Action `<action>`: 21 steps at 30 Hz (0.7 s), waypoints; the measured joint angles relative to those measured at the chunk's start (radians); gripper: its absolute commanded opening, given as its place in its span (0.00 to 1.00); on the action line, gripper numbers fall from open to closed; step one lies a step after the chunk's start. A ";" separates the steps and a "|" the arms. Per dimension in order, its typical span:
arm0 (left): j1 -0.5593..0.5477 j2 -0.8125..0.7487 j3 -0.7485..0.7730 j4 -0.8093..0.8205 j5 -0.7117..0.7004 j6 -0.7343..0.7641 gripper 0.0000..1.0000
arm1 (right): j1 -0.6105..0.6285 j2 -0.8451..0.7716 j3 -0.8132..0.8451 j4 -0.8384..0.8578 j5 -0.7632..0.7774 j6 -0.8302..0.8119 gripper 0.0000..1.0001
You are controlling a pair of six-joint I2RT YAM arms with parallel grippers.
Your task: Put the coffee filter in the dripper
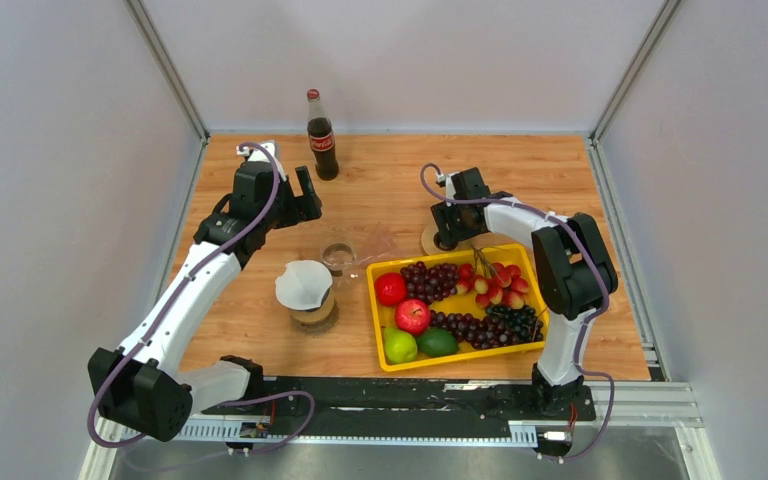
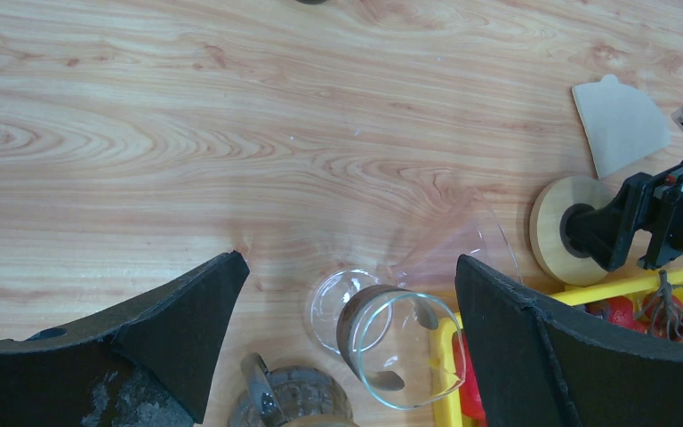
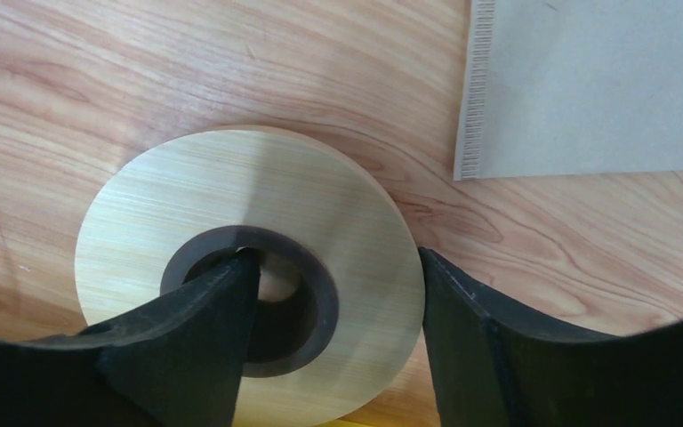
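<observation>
A beige paper coffee filter lies flat on the wooden table, just beyond a wooden ring with a dark hole. My right gripper is open and straddles one side of that ring, one finger in the hole and the other at the outer rim. In the top view it is behind the yellow tray. A clear glass cone lies on its side next to a small clear glass with a dark band. My left gripper is open and empty above them. The filter also shows in the left wrist view.
A yellow tray of apples, grapes and other fruit stands at the front right. A cola bottle stands at the back. A white cone-shaped piece sits on a round jar-like base left of the tray.
</observation>
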State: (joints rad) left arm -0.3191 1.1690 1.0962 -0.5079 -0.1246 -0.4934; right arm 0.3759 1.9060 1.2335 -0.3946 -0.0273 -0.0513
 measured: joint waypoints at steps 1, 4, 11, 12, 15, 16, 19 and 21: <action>0.000 0.000 0.000 0.000 0.000 0.000 1.00 | 0.000 0.000 0.000 0.001 -0.001 0.003 0.56; 0.000 0.000 -0.002 0.000 0.000 0.000 1.00 | -0.007 0.002 0.004 0.002 0.000 0.020 0.42; 0.000 0.000 -0.004 0.000 0.000 -0.002 1.00 | -0.011 -0.010 0.005 -0.018 0.005 0.080 0.22; 0.000 -0.001 -0.005 0.000 0.000 -0.003 1.00 | -0.011 -0.013 0.005 -0.019 0.007 0.089 0.22; 0.000 -0.004 -0.005 0.000 0.000 -0.003 1.00 | -0.010 -0.037 0.004 -0.024 0.008 0.109 0.21; 0.000 -0.007 -0.005 0.000 0.000 -0.003 1.00 | -0.010 -0.052 0.004 -0.024 0.008 0.114 0.21; 0.000 -0.019 -0.005 0.000 0.000 -0.005 1.00 | -0.010 -0.097 0.004 -0.024 0.009 0.129 0.21; 0.000 -0.029 -0.005 0.000 0.000 -0.007 1.00 | -0.010 -0.132 0.004 -0.024 0.009 0.135 0.22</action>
State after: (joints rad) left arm -0.3191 1.1404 1.0908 -0.5076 -0.1246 -0.5003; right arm 0.3660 1.7737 1.2377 -0.4187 -0.0181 0.0841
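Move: The tape roll lies flat at the right hand: its middle is about 3 cm to the left of that hand at the same height, with the left finger already in the hole and the right finger outside the right rim. The spare filter is some 10 cm ahead and 3 cm right of the right hand, and the fruit tray's middle about 16 cm straight back. From the left hand the roll is roughly 26 cm right, 3 cm ahead and 21 cm below. The right hand stays low over the tape roll while its fingers close from wide to about half open, pinching the right-hand rim between the left finger in the hole and the right finger on the outer edge. Keeping that grip, it then lifts about 5 cm nearly straight up, quickening as it goes, while the wrist turns some 5 to 10 degrees clockwise and its left side rises slightly. ##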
